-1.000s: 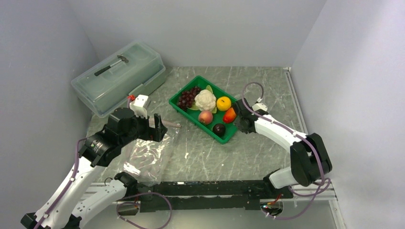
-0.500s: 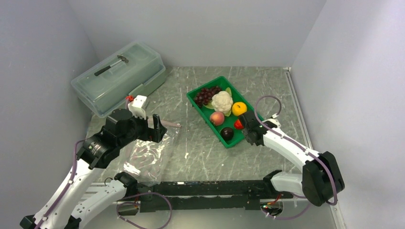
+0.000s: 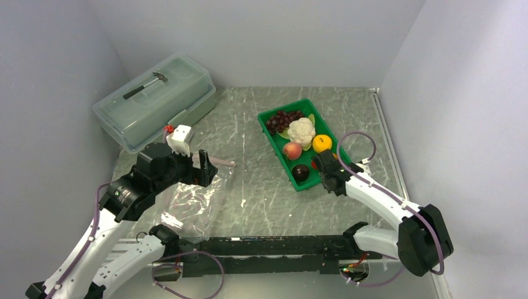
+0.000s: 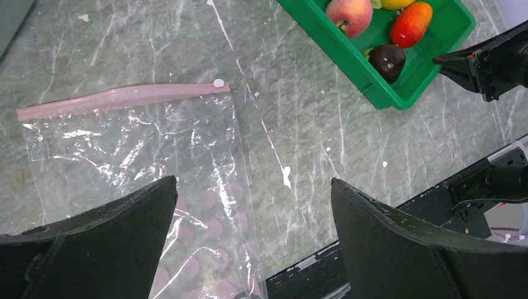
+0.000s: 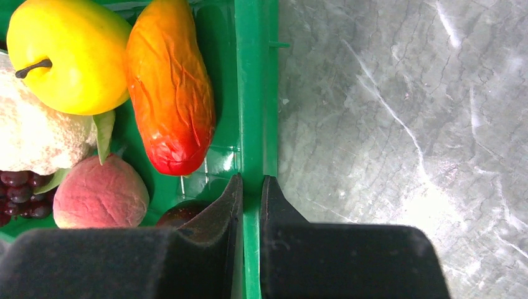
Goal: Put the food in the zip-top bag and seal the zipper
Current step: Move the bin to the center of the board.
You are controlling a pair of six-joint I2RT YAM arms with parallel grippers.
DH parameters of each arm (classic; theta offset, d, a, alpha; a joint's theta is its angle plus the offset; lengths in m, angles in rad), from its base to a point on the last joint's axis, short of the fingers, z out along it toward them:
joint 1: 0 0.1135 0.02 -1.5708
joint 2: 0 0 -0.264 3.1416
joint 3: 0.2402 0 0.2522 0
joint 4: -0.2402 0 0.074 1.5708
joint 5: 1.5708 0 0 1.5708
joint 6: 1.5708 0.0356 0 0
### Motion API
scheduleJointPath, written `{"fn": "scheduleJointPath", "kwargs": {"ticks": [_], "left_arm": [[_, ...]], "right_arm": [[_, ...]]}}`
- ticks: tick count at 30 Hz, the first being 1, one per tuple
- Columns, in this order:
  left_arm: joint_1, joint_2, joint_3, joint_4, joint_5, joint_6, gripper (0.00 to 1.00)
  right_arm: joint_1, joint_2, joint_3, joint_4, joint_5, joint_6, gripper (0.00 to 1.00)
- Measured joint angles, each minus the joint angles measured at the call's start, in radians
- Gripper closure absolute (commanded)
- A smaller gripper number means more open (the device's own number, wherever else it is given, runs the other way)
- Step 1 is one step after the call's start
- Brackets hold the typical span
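The green tray [image 3: 278, 147] holds the grape bunch [image 3: 283, 119], cauliflower [image 3: 301, 130], yellow apple, peach [image 3: 291, 151], plum [image 3: 301, 172] and red-orange pepper [image 5: 171, 87]. My right gripper [image 5: 251, 182] is shut on the tray's right wall [image 5: 252, 93]; in the top view it sits at the tray's near right corner [image 3: 322, 167]. The clear zip-top bag [image 4: 137, 168] lies flat on the table, its pink zipper [image 4: 121, 98] along the far edge. My left gripper [image 4: 252, 187] is open and empty above the bag's right side, also seen in the top view [image 3: 204, 167].
A large translucent lidded box [image 3: 155, 99] with a hammer on its lid stands at the back left. Grey walls close in left, back and right. The black rail [image 3: 268, 246] runs along the table's near edge.
My right gripper has dragged the green tray with the food to the right and turned it, its near end coming toward the front. The left arm and bag have stayed put.
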Motion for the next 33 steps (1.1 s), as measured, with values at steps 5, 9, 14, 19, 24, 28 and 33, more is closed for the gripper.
{"fn": "scheduleJointPath", "kwargs": {"ticks": [5,9,14,19,24,28,33], "left_arm": [[0.000,0.000,0.000,0.000,0.000,0.000,0.01],[0.000,0.002,0.000,0.000,0.000,0.000,0.01],[0.000,0.009,0.000,0.000,-0.001,0.000,0.01],[0.000,0.015,0.000,0.000,-0.001,0.000,0.01],[0.000,0.023,0.000,0.000,-0.001,0.000,0.01],[0.000,0.031,0.000,0.000,-0.002,0.000,0.01],[0.000,0.042,0.000,-0.001,-0.018,0.000,0.01]], "right_arm": [[0.007,0.000,0.002,-0.001,0.002,-0.003,0.73],[0.013,-0.005,0.003,-0.010,0.001,-0.016,0.60],[0.019,-0.039,0.032,-0.039,0.013,-0.072,0.53],[0.019,-0.066,0.108,-0.064,0.038,-0.218,0.52],[0.022,-0.067,0.191,-0.019,0.031,-0.501,0.50],[0.024,-0.063,0.211,0.082,-0.069,-0.760,0.47],[0.028,-0.019,0.254,0.174,-0.221,-0.990,0.44]]}}
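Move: The right fingers are still shut on the middle of the green bin's near short rim; the bin's middle lies about 13 cm ahead, 6 cm to the left and 3 cm below. Inside, the eggplant is some 3 cm ahead and 6 cm left, the mango about 7 cm straight ahead, the peach 11 cm ahead and 10 cm left. From the idle left hand, the bin's middle is roughly 18 cm ahead, 27 cm right and 22 cm below. The right fingers let go of the bin's near rim, opening to about half while the hand stays put, then come up clear of it. The hand rises some 10 cm, swinging left and forward over the near end of the bin to above the eggplant, while the wrist turns about 50 degrees counter-clockwise. ##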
